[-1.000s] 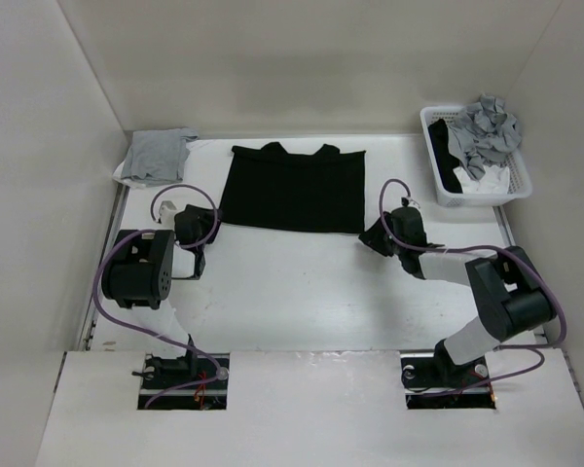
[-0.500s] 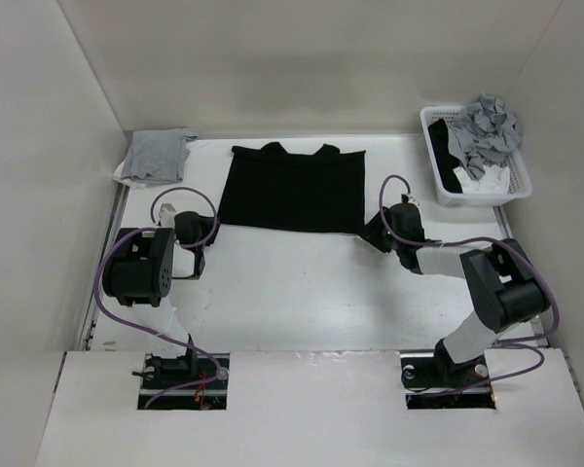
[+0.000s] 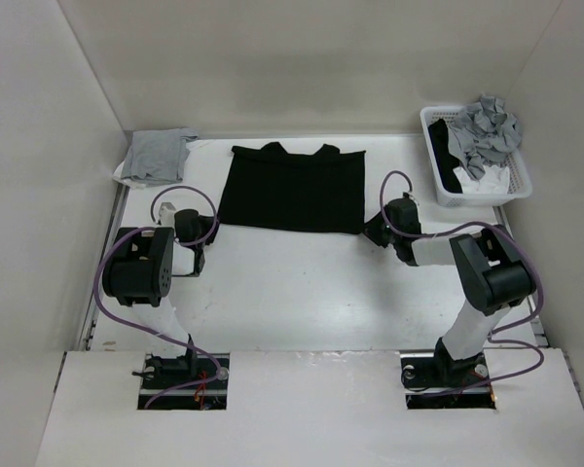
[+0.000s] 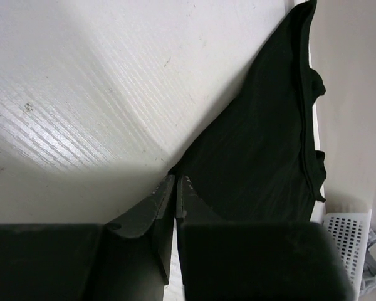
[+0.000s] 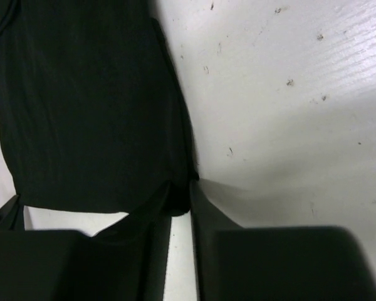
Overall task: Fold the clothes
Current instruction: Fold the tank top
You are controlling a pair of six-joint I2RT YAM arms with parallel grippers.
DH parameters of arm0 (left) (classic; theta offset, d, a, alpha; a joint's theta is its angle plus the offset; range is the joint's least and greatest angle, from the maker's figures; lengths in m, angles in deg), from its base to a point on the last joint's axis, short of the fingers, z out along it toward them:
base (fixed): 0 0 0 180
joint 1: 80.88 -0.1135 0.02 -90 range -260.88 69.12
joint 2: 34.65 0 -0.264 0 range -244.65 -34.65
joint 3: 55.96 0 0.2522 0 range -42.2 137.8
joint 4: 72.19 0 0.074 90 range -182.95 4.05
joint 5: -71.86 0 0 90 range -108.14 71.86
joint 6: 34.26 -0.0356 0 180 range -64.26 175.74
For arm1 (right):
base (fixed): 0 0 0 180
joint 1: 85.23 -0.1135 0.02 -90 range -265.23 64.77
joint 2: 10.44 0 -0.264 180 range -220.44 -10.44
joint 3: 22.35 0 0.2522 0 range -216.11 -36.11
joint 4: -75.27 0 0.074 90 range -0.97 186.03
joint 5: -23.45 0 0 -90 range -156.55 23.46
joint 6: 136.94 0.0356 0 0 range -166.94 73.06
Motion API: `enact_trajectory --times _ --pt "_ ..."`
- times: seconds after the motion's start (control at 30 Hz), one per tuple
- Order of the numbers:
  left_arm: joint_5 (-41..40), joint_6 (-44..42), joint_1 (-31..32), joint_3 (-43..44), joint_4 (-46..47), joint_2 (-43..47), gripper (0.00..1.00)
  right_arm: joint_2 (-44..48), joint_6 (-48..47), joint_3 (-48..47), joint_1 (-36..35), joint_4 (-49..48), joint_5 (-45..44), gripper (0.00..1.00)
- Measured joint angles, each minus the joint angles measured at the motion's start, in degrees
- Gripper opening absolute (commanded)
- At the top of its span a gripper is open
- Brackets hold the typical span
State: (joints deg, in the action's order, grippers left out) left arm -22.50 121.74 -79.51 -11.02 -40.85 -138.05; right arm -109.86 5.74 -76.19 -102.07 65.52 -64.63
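The clothes (image 3: 292, 190), a black T-shirt, lie flat at the back middle of the table, collar toward the far wall. My left gripper (image 3: 212, 227) is at the shirt's near left corner. In the left wrist view its jaws (image 4: 175, 180) are pressed together, with the tip of that corner (image 4: 263, 144) pinched at the fingertips. My right gripper (image 3: 370, 232) is at the near right corner. In the right wrist view its fingers (image 5: 180, 191) stand close together with a small bunch of the black hem (image 5: 88, 106) caught between them.
A folded grey garment (image 3: 158, 156) lies at the back left corner. A white basket (image 3: 479, 198) at the back right holds a mottled grey-and-white cloth (image 3: 485, 131) and some dark fabric. Walls close in the left, back and right sides.
The left jaws went from partly open to shut at the shirt's corner. The right gripper slid up to the right corner and its jaws narrowed around the hem.
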Motion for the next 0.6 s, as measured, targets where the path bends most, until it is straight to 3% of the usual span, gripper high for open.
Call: enact_trajectory --times 0.13,0.27,0.37,0.47,0.6 --pt "0.04 0.00 -0.24 0.00 0.02 -0.02 0.00 -0.66 0.90 -0.13 0.00 -0.33 0.00 0.04" --pt "0.02 0.00 -0.22 -0.07 -0.37 0.48 0.00 -0.17 1.07 0.02 0.00 0.04 -0.15 0.00" --pt "0.00 -0.02 -0.17 -1.33 -2.29 4.92 0.00 5.18 0.20 2.10 -0.13 1.86 -0.83 0.00" --pt "0.17 -0.02 0.02 -3.89 -5.73 16.11 0.00 16.48 -1.70 3.80 -0.92 6.19 -2.05 0.00" --pt "0.66 -0.63 1.03 -5.66 -14.69 41.38 0.00 37.68 -5.55 3.89 -5.38 14.73 -4.90 0.00"
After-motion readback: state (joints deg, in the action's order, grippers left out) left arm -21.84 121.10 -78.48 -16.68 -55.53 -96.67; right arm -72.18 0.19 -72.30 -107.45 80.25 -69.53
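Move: The folded tank top lies flat between my hands. I keep its near left corner in my left fingers, and its near right corner sits between my right fingers, not fully shut. Its middle is about 17 cm to the right of my left hand and 11 cm ahead; from my right hand, 17 cm left and 11 cm ahead. The gray pile lies 20 cm ahead and 14 cm left of my left hand; the basket some 21 cm ahead and 26 cm right of my right hand. First I stay put at the table and shut my right fingers on the near right corner, my left fingers keeping their pinch on the other. Then I lift both hands together, slowly at first and then fast, about 17 cm straight up and easing back 5 or 6 cm towards my base near the end, fingertips tipping upward some 20 degrees. ##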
